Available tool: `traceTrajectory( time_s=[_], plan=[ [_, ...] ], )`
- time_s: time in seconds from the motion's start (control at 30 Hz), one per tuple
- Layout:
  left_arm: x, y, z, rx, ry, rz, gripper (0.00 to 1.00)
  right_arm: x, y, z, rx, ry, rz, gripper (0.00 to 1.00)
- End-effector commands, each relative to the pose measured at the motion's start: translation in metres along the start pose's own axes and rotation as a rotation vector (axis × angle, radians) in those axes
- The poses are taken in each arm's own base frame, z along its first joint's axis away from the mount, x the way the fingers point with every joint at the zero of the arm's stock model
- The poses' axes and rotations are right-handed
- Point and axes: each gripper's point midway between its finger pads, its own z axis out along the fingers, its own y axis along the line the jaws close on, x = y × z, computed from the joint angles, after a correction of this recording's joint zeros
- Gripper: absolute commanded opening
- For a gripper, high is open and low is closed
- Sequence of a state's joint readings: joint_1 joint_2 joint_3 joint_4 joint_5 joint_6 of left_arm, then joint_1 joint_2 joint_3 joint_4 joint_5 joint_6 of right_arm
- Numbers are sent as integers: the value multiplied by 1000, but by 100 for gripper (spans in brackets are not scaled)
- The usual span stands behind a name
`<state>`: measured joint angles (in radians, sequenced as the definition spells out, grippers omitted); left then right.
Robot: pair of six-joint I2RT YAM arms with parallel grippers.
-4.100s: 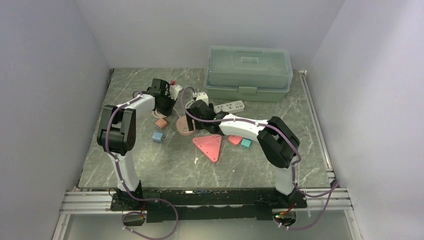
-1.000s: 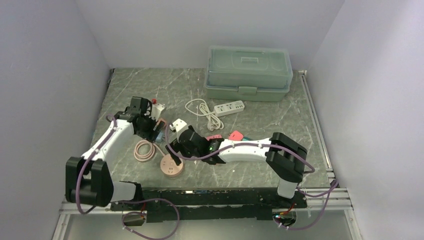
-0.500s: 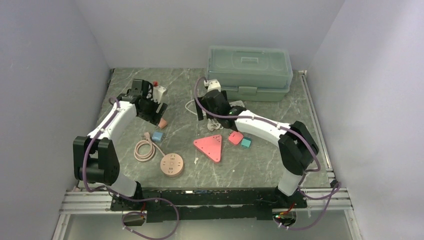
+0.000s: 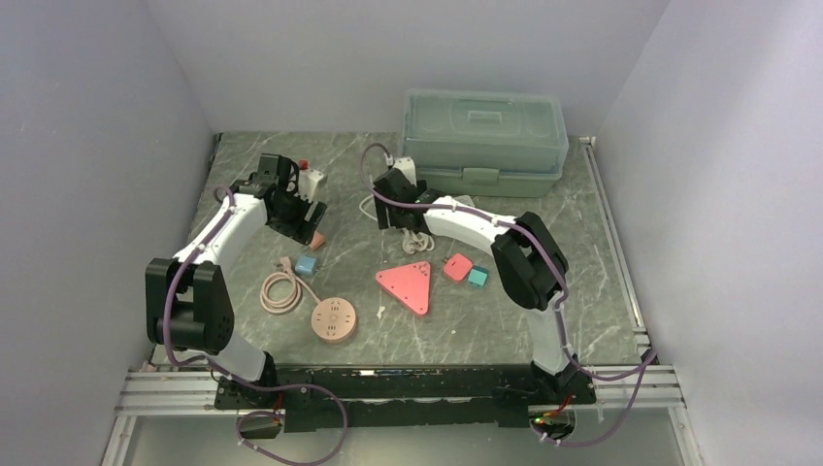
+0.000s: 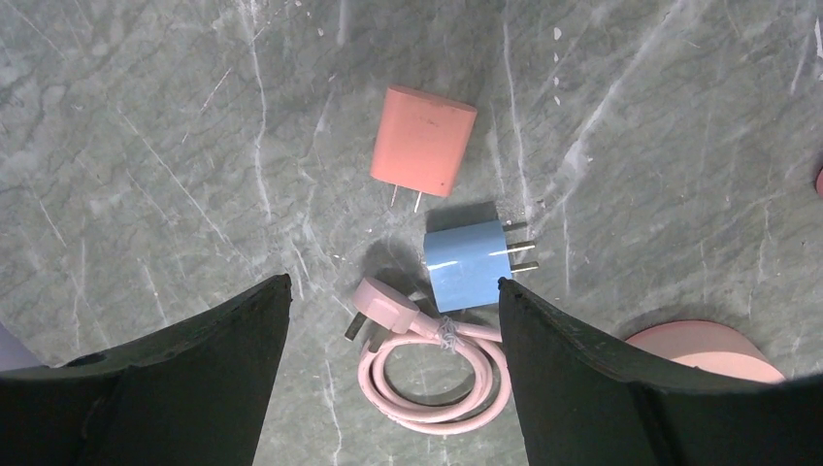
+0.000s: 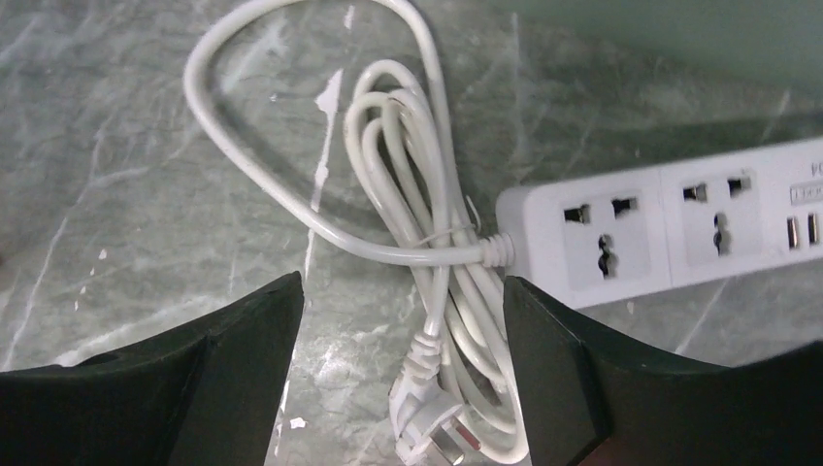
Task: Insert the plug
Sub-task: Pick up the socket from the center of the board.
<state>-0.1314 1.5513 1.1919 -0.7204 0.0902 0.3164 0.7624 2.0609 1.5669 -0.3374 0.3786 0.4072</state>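
A pink plug (image 5: 386, 306) lies on the table on its coiled pink cord (image 5: 432, 377), which leads to a round pink socket (image 4: 334, 319). My left gripper (image 5: 393, 289) hovers open over that plug, holding nothing. A white power strip (image 6: 670, 233) lies by its bundled white cord (image 6: 417, 194), whose white plug (image 6: 439, 437) rests on the table. My right gripper (image 6: 403, 286) stands open just above the bundle, one finger on each side of it. In the top view the left gripper (image 4: 299, 221) is at the back left and the right gripper (image 4: 390, 216) at the back middle.
A salmon adapter (image 5: 424, 141) and a blue adapter (image 5: 468, 270) lie beside the pink plug. A green lidded box (image 4: 482, 141) stands at the back right. A pink triangle (image 4: 408, 283), a red piece (image 4: 456, 266) and a teal cube (image 4: 477, 278) lie mid-table.
My right arm has swung from the round pink socket at the front to the white cord at the back, and its jaws have narrowed a little. The left gripper moved slightly back.
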Motion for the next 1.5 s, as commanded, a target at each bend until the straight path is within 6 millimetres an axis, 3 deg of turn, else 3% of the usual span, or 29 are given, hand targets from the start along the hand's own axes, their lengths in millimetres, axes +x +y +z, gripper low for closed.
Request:
traceTrajectory(
  time_s=[0.0, 0.13, 0.43, 0.7, 0.87, 1.13, 1.17, 1.23, 1.33, 1.37, 1.47],
  plan=[
    [-14, 2, -4, 8, -43, -3, 83, -1, -18, -15, 112, -4, 178, 79],
    [-12, 1, -3, 17, -39, -2, 82, 4, -25, -14, 160, -2, 258, 75],
    [-5, 0, -8, 21, -37, 4, 82, -11, -16, 4, 185, -38, 401, 70],
    [-5, 5, -16, 13, -56, 3, 83, 16, -20, 19, 273, 47, 471, 54],
    [-1, 4, -14, 20, -53, -1, 83, 30, -29, 13, 309, 52, 500, 56],
    [0, 7, -20, 11, -63, -2, 83, 32, -35, 33, 344, 61, 510, 54],
    [1, 6, -21, 12, -63, -2, 83, 31, -36, 34, 341, 58, 507, 49],
    [1, 6, -23, 14, -63, -7, 83, 26, -36, 31, 333, 47, 494, 30],
    [0, 6, -26, 15, -69, -6, 83, 10, -39, 12, 303, 8, 473, 6],
    [0, 6, -26, 13, -72, -5, 83, 5, -42, 2, 289, -8, 467, 1],
    [-1, 6, -28, 15, -76, -6, 83, -7, -46, -25, 228, -44, 415, 0]
  ],
)
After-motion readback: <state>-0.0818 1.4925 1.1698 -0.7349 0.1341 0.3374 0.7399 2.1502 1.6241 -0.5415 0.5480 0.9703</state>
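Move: The white socket's cord neck, where the cable enters the strip, lies about 4 cm to the right gripper's right, 1 cm ahead and 5 cm below. The strip's middle is some 11 cm right and 3 cm ahead; its white plug is 5 cm back and 3 cm right. The red triangle lies about 14 cm back and 1 cm right. From the left gripper the neck is roughly 6 cm ahead, 27 cm right and 8 cm lower. Bring the right gripper down about 4 cm and 3 cm to the right onto the white socket's cord: ease right and down, swing briefly forward and left, then sink with the fingers narrowing. Turn the wrist some 30 degrees clockwise on the way. Drift right at cord height and shut the fingers, pinching the cable just behind the strip's neck. ##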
